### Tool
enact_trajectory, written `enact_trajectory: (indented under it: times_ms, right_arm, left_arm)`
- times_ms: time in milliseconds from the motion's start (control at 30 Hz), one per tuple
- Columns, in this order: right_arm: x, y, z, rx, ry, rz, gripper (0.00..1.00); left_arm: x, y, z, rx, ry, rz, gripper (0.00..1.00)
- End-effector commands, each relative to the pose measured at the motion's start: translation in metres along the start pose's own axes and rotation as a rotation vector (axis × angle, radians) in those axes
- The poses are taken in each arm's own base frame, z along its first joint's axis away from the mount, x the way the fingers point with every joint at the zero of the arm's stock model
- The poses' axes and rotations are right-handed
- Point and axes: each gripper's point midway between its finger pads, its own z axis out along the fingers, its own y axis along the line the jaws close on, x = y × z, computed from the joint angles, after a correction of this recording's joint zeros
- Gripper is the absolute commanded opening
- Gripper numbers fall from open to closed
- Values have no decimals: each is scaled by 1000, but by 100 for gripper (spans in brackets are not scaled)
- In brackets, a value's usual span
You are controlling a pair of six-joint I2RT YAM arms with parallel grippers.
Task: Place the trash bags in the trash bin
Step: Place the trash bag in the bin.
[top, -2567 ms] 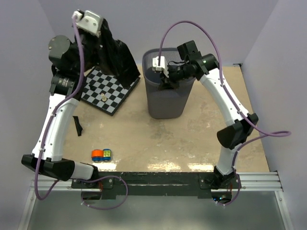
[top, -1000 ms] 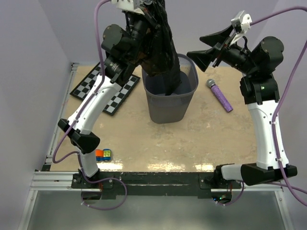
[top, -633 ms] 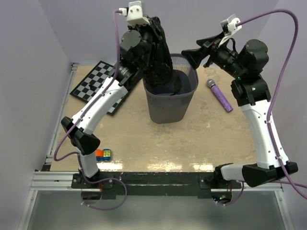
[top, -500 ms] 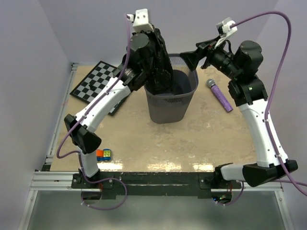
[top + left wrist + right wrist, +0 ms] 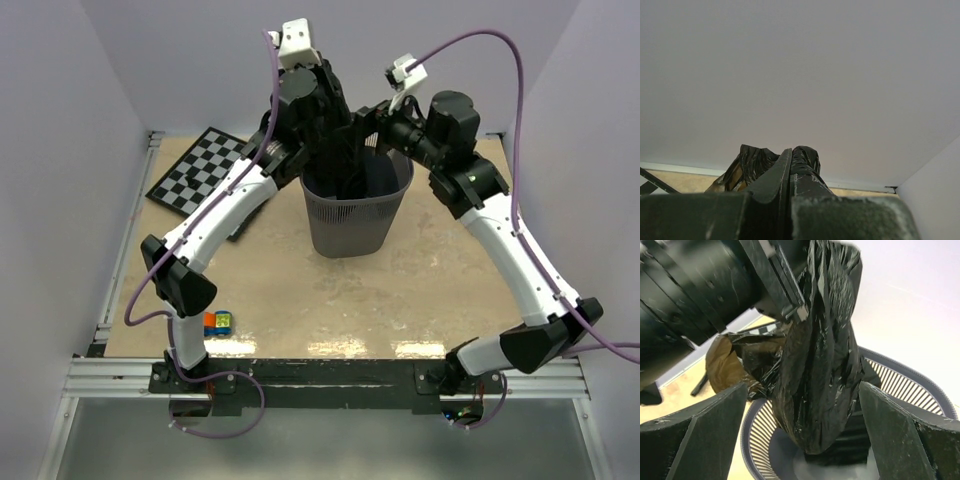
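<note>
A glossy black trash bag hangs from my left gripper into the mouth of the grey mesh trash bin. In the left wrist view the left gripper is shut, with crinkled bag bunched past its tips. My right gripper has come in from the right above the bin's rim. In the right wrist view the right gripper is open, one finger on each side of the hanging bag, apart from it. The bin's rim and hollow lie below.
A black-and-white chessboard lies flat at the back left of the table. A small orange and blue toy sits near the front left edge. Both arms crowd over the bin in the middle back.
The left gripper has lowered the bag toward the bin. The right arm has swung left from over the table's right side, so its open jaws now flank the bag.
</note>
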Motion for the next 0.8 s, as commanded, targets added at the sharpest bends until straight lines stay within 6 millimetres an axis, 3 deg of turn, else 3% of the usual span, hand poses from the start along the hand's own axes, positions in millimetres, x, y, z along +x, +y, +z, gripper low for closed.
enact_trajectory:
  times_ms: [0,300,433,567,700,767]
  right_arm:
    - [-18,-3,3,94,-59,-54,98]
    - [-26,4,29,133,-95,-77,98]
    - [-18,-13,44,234,-87,-34,98]
    - [-25,-35,46,341,-106,-79,98]
    - [-41,-47,30,310,-128,-155,75]
    - [-37,-59,23,307,-105,-175,62]
  left_arm:
    - [-37,2,1,-35,-91,-91,0]
    - [-44,5,3,-46,-92,-180,0]
    - [-48,4,-1,-32,-76,-222,0]
    - [-48,12,-4,-36,-57,-241,0]
    - [-47,27,-8,-32,-25,-235,0]
    - [-40,34,-12,-20,8,-219,0]
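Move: Hanging from the left gripper, the trash bag's middle is about 9 cm ahead of the open right hand, 5 cm to its left and 6 cm below. From that hand the left gripper's tips are some 10 cm ahead, 6 cm left and slightly above; the bin's middle is roughly 5 cm ahead, 3 cm left and 31 cm down. From the left hand, the bin is about 4 cm back, 3 cm right and 33 cm below; the checkerboard lies around 9 cm ahead and 31 cm left, far below. Reaching about 6.5 cm forward and sinking nearly 3 cm, the right hand brings its open fingers around the hanging bag below the left gripper; it drifts left first, then back right, turns some 15 degrees clockwise, and its fingers begin to close late on. The left hand keeps its pinch on the bag, shifting about 2 cm left, rising slightly and sinking back while its left side rolls down 10 degrees. ##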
